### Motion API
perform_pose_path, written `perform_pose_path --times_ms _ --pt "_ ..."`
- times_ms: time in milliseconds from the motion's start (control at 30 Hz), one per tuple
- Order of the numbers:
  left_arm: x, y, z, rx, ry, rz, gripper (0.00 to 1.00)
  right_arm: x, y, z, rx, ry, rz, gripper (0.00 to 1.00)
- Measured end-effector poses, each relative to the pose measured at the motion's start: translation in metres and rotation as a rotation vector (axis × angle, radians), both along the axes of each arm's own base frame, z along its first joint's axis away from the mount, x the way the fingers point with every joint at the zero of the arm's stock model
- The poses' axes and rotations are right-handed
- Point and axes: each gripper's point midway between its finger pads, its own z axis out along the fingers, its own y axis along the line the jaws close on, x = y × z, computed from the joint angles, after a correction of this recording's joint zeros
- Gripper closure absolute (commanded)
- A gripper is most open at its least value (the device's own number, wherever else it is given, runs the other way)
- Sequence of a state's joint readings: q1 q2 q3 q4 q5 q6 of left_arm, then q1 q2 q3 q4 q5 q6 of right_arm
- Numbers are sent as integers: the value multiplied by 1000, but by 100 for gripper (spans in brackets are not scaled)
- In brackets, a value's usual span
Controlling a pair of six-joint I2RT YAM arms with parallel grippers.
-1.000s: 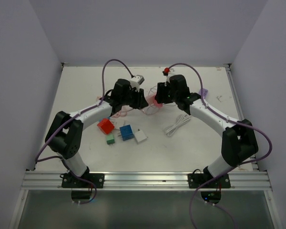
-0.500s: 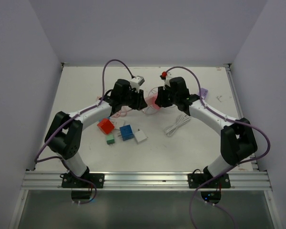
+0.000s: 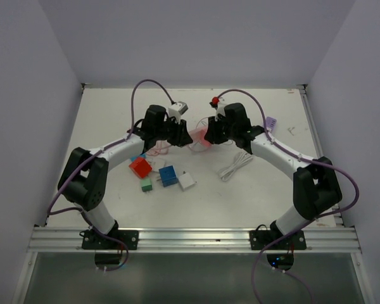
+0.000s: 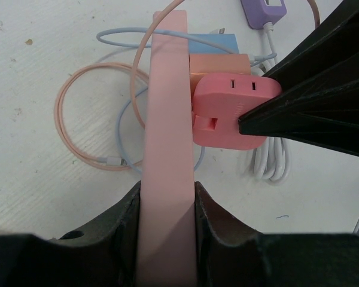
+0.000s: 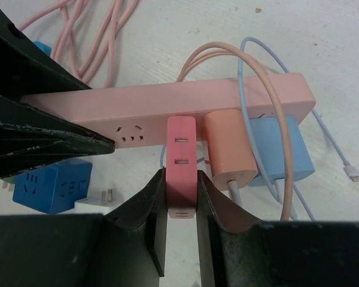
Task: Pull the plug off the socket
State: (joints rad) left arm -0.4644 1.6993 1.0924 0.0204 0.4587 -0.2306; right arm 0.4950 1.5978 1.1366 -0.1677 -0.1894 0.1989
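The socket is a long pink power strip (image 5: 167,106), lifted off the table, and my left gripper (image 4: 167,200) is shut on one end of it (image 4: 166,137). The plug is a pink-red block (image 5: 181,158) seated in the strip's side, beside an orange adapter (image 5: 228,149) and a blue one (image 5: 280,149). My right gripper (image 5: 181,182) is shut on the plug, one finger on each flat side. From the left wrist, the plug (image 4: 224,116) shows with the right fingers (image 4: 311,110) on it. In the top view both grippers (image 3: 180,134) (image 3: 210,135) meet mid-table.
A red cube (image 3: 139,166), blue cube (image 3: 168,175), green block (image 3: 146,184) and white adapter (image 3: 187,181) lie near the left arm. A white coiled cable (image 3: 235,166) and a purple charger (image 3: 270,123) lie to the right. Pink and blue cords (image 4: 96,131) loop under the strip.
My right gripper has closed onto the plug. The left arm has drawn slightly leftward with the strip in its grip.
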Motion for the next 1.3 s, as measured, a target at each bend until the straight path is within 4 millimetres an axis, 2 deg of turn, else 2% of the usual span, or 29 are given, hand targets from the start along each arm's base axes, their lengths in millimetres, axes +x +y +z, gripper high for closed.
perform_pose_path --times_ms 400,433,567,667,767,933,1033,1200,1300 --pt "2 1 -4 10 -10 -29 100 -9 -5 -1 -47 4 47 100" --pt "7 4 -8 30 -15 -6 100 -12 -7 -1 -52 13 49 100" --pt "42 39 -23 112 -32 151 100 -32 -13 3 -68 59 77 100" --pt "57 58 -25 141 -44 221 100 -39 -15 11 -68 55 88 100" --pt "63 61 -20 146 -62 239 100 -46 -14 13 -60 69 111 100" --pt "66 55 -11 125 -79 222 100 -58 -3 12 -3 115 174 100" --pt "66 52 -8 109 -78 214 100 -67 10 -4 41 188 225 100" --pt "65 47 -5 77 -71 202 100 -91 35 -49 65 365 307 97" --pt "63 43 -3 54 -61 197 100 -105 51 -64 94 438 360 88"
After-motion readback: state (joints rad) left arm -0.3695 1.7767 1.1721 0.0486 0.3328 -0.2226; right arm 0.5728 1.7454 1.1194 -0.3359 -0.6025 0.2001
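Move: The pink plug still sits in the strip's socket, between the right fingers. The left hand grips the strip with the plug about 8 cm to its right, 1 cm ahead and 1 cm up; the orange adapter is roughly 5 cm ahead of that hand, 10 cm right. From the right hand, the white plug lies some 13 cm back, 8 cm left; the blue cube 12 cm back, 15 cm left; both about 12 cm below. Keep both grips and draw the hands apart: swing the left hand with the strip about 6 cm forward and as far left, dipping slightly, then recover its height and ease a little right. Pull the right hand straight back with the pink plug to free it, then carry it back, left and down towards the white plug, some 10 cm back in all, tipping the fingers down and turning counter-clockwise. ##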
